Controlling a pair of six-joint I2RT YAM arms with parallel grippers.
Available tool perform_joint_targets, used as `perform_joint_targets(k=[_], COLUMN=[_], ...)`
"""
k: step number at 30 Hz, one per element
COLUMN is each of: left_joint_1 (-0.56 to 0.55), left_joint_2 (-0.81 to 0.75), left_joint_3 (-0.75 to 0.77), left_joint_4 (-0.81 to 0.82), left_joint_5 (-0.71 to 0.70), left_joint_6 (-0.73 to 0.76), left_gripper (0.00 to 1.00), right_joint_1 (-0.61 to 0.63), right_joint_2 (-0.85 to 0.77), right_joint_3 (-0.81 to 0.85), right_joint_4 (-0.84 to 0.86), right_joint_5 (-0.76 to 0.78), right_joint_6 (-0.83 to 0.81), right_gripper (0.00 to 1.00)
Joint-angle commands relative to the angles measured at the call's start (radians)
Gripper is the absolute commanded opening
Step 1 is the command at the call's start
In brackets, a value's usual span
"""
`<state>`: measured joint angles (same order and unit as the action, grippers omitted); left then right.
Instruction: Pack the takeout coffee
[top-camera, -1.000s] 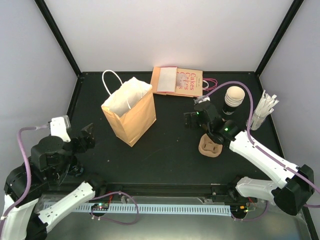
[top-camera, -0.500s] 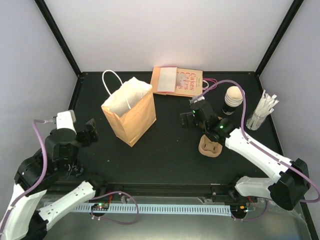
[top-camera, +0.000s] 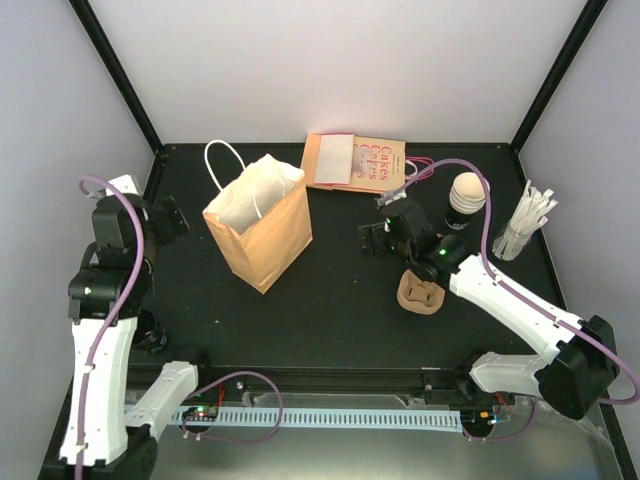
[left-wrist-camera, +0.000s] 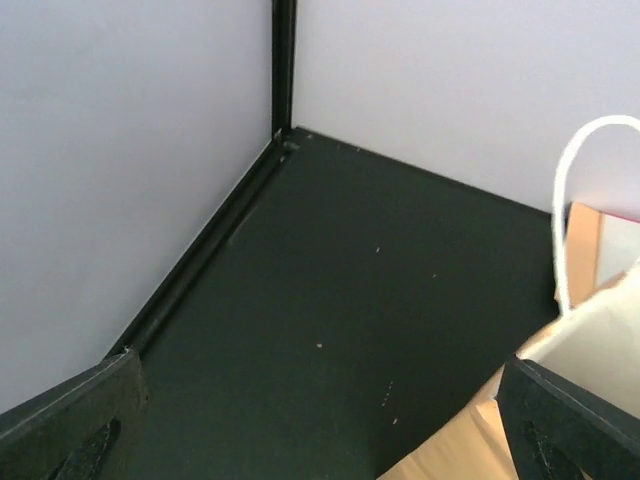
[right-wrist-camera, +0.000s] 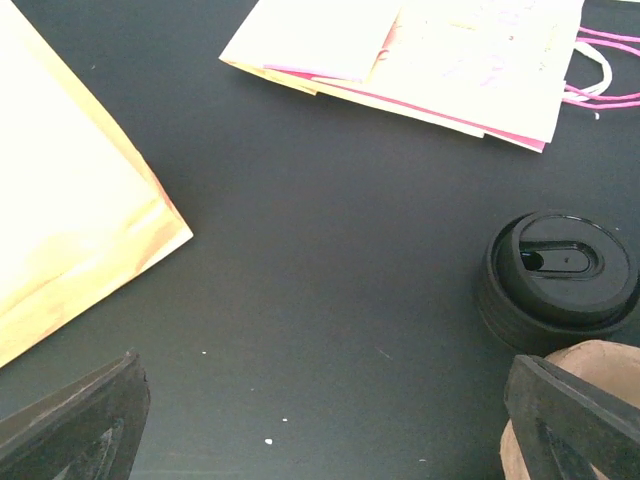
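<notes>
A stack of takeout coffee cups (top-camera: 465, 200), black outside and cream inside, stands open at the back right of the table. In the right wrist view the takeout coffee cup with a round black lid (right-wrist-camera: 562, 275) stands on the black mat beside the brown pulp carrier (right-wrist-camera: 590, 400). The upright brown paper bag (top-camera: 258, 232) stands open at centre left, and its rim and white handle (left-wrist-camera: 563, 225) show in the left wrist view. My left gripper (top-camera: 166, 217) hovers open left of the bag, empty (left-wrist-camera: 320, 430). My right gripper (top-camera: 381, 226) hangs open and empty between bag and cup (right-wrist-camera: 320, 430).
Flat paper bags with pink print (top-camera: 356, 162) lie at the back centre. A bundle of white wrapped straws (top-camera: 526, 222) stands at the far right. The pulp cup carrier (top-camera: 422, 293) sits under the right arm. Walls and black frame posts close in three sides.
The left arm has swung toward the back left, carrying its gripper along beside the bag. The right gripper has shifted slightly left. Both stay open.
</notes>
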<state>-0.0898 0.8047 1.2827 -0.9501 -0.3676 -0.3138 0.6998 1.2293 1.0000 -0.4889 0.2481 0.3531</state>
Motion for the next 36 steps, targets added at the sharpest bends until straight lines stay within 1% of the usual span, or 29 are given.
perform_joint_targets(k=[1, 4, 7, 9, 12, 15, 17, 20, 22, 24, 28, 30, 31, 34, 36], left_joint_1=[0.150, 0.233, 0.248, 0.248, 0.248, 0.248, 0.253, 0.281, 0.298, 0.326, 0.412, 0.466, 0.496, 0.570, 0.590], left_joint_2=[0.029, 0.023, 0.021, 0.029, 0.063, 0.128, 0.173, 0.256, 0.303, 0.318, 0.264, 0.234, 0.227, 0.210, 0.202], left_joint_3=[-0.010, -0.080, -0.136, -0.171, -0.197, -0.209, -0.224, -0.246, -0.243, -0.253, -0.311, -0.352, -0.366, -0.389, -0.396], left_joint_4=[0.029, 0.051, 0.068, 0.050, -0.061, -0.193, -0.244, -0.279, -0.316, -0.323, -0.276, -0.245, -0.244, -0.241, -0.231], left_joint_5=[0.180, 0.216, 0.238, 0.231, 0.133, 0.013, 0.015, 0.121, 0.142, 0.133, 0.136, 0.158, 0.159, 0.170, 0.183], left_joint_6=[-0.087, -0.132, -0.162, -0.196, -0.311, -0.383, -0.417, -0.404, -0.405, -0.430, -0.455, -0.448, -0.448, -0.439, -0.429], left_gripper=[0.97, 0.95, 0.97, 0.98, 0.99, 0.99, 0.99, 0.99, 0.97, 0.95, 0.92, 0.88, 0.83, 0.75, 0.74], right_joint_1=[-0.007, -0.008, -0.009, -0.009, -0.008, -0.009, -0.009, -0.010, -0.011, -0.011, -0.010, -0.012, -0.012, -0.011, -0.013], right_joint_2=[-0.027, -0.031, -0.027, -0.023, -0.022, -0.023, -0.022, -0.018, -0.016, -0.013, -0.010, -0.010, -0.010, -0.011, -0.013], right_joint_3=[-0.002, -0.006, -0.005, -0.003, -0.004, -0.004, -0.002, 0.000, 0.003, 0.007, 0.007, 0.005, 0.005, 0.004, 0.002], right_joint_4=[0.033, 0.036, 0.035, 0.035, 0.036, 0.039, 0.041, 0.043, 0.042, 0.041, 0.039, 0.042, 0.042, 0.041, 0.044], right_joint_5=[-0.022, -0.032, -0.051, -0.063, -0.070, -0.068, -0.071, -0.081, -0.089, -0.098, -0.107, -0.106, -0.106, -0.105, -0.108], right_joint_6=[-0.005, -0.003, 0.000, 0.000, 0.002, 0.004, 0.006, 0.006, 0.006, 0.006, 0.006, 0.007, 0.008, 0.006, 0.007], right_gripper=[1.00, 1.00, 1.00, 1.00, 1.00, 1.00, 1.00, 1.00, 1.00, 1.00, 1.00, 1.00, 1.00, 1.00, 1.00])
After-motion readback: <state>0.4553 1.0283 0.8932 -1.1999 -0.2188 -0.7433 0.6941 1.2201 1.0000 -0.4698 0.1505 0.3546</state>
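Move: The black cup stands near the table's near left corner, about 15 cm back from the left hand, some 9 cm to its left and roughly 30 cm below. The open paper bag is on that hand's other side, about 17 cm to its right and 5 cm farther out, its middle some 24 cm lower. From the right hand the cup lies about 48 cm left, 20 cm back and 15 cm below. Down goes the left hand, a fast drop of some 23 cm that slows late while the hand slides back and left, about 8 cm each way, towards the black cup. The wrist tips and swings counter-clockwise until the fingers point almost straight down; near the end they begin to close from fully open to about three quarters, one fingertip over the cup's mouth, the other outside. Contact can't be made out. ##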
